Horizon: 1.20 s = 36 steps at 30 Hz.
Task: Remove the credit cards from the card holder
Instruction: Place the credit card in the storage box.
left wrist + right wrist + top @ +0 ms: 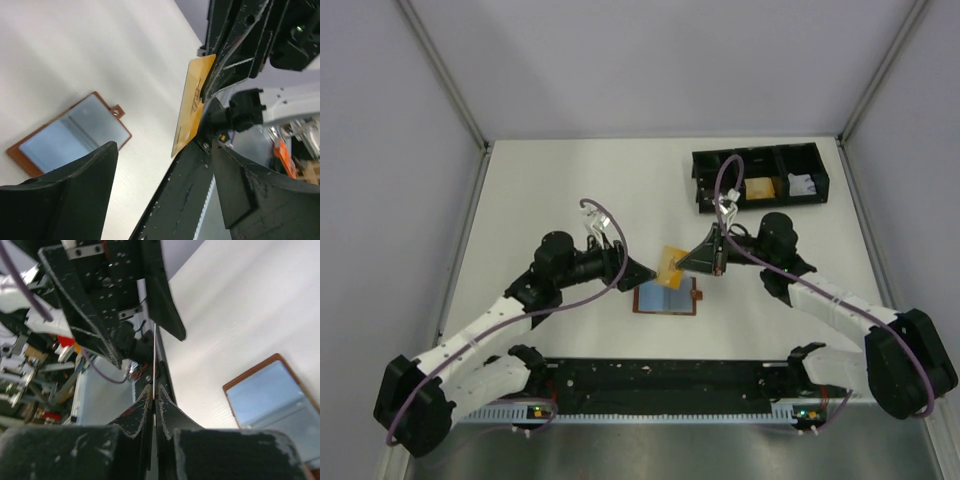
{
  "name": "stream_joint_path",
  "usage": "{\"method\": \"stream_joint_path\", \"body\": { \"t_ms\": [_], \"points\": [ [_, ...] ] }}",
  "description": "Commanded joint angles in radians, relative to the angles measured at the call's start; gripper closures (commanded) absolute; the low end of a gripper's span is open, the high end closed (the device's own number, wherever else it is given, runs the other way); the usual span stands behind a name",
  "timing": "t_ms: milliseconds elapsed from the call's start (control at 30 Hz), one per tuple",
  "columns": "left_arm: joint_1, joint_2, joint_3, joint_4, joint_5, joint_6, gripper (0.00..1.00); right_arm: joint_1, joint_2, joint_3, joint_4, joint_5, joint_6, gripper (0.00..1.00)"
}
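Note:
The brown card holder [668, 297] lies open and flat on the table, its clear windows up; it also shows in the left wrist view [70, 135] and the right wrist view [275, 400]. My right gripper [686, 263] is shut on an orange credit card [670, 266] and holds it in the air high above the holder's far edge. The card is seen face-on in the left wrist view [192, 107] and edge-on between my right gripper's [155, 390] fingers. My left gripper [648, 270] is open and empty, just left of the card, its fingers [95, 170] spread wide.
A black three-compartment tray [760, 160] stands at the back right with an orange item [760, 189] and a white item [802, 184] in it. The black base rail [660, 378] runs along the near edge. Grey walls enclose the table.

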Motion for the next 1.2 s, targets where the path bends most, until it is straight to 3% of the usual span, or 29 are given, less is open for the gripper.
{"method": "stream_joint_path", "body": {
  "t_ms": [0,200,267,567,800,1167],
  "points": [
    [0.003,-0.127,0.043,-0.173,-0.311,0.095,0.16,-0.052,-0.069,0.04,-0.079,0.177,-0.035,1.0],
    [0.003,-0.325,0.033,-0.326,-0.67,0.21,0.01,-0.173,-0.106,0.082,-0.265,0.504,-0.021,1.0],
    [0.005,-0.361,0.051,-0.381,-0.771,0.291,0.01,-0.226,-0.085,0.098,-0.288,0.579,-0.006,1.0],
    [0.005,-0.28,0.253,-0.613,-1.057,0.448,0.01,-0.413,0.064,0.197,-0.236,0.882,-0.016,1.0],
    [0.009,-0.223,0.237,-0.638,-1.069,0.473,0.01,-0.462,0.253,0.35,-0.202,1.037,-0.074,1.0],
    [0.015,-0.223,0.227,-0.653,-1.1,0.5,0.01,-0.467,0.564,0.571,-0.202,1.006,-0.11,1.0]
  ]
}}
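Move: The right hand already grips the gold card upright. From it, the storage box's middle compartment, with the gold cards, lies about 36 cm ahead, 26 cm to the right and 18 cm below. The silver-card compartment is some 13 cm right of that one, the empty one about as far left of it. The open card holder lies roughly 5 cm left of the right hand, 20 cm below. From the left hand the middle compartment is some 36 cm ahead, 34 cm right and 17 cm below. Forward and right in one fast sweep of about 40 cm, the right hand carries the pinched gold card from over the holder to above the storage box's middle compartment, turning some 80 degrees clockwise; the last stretch runs almost straight forward and down, about 5 cm lower in all. The left hand, empty, opens fully and swings off to the left and somewhat forward, turning counter-clockwise. ##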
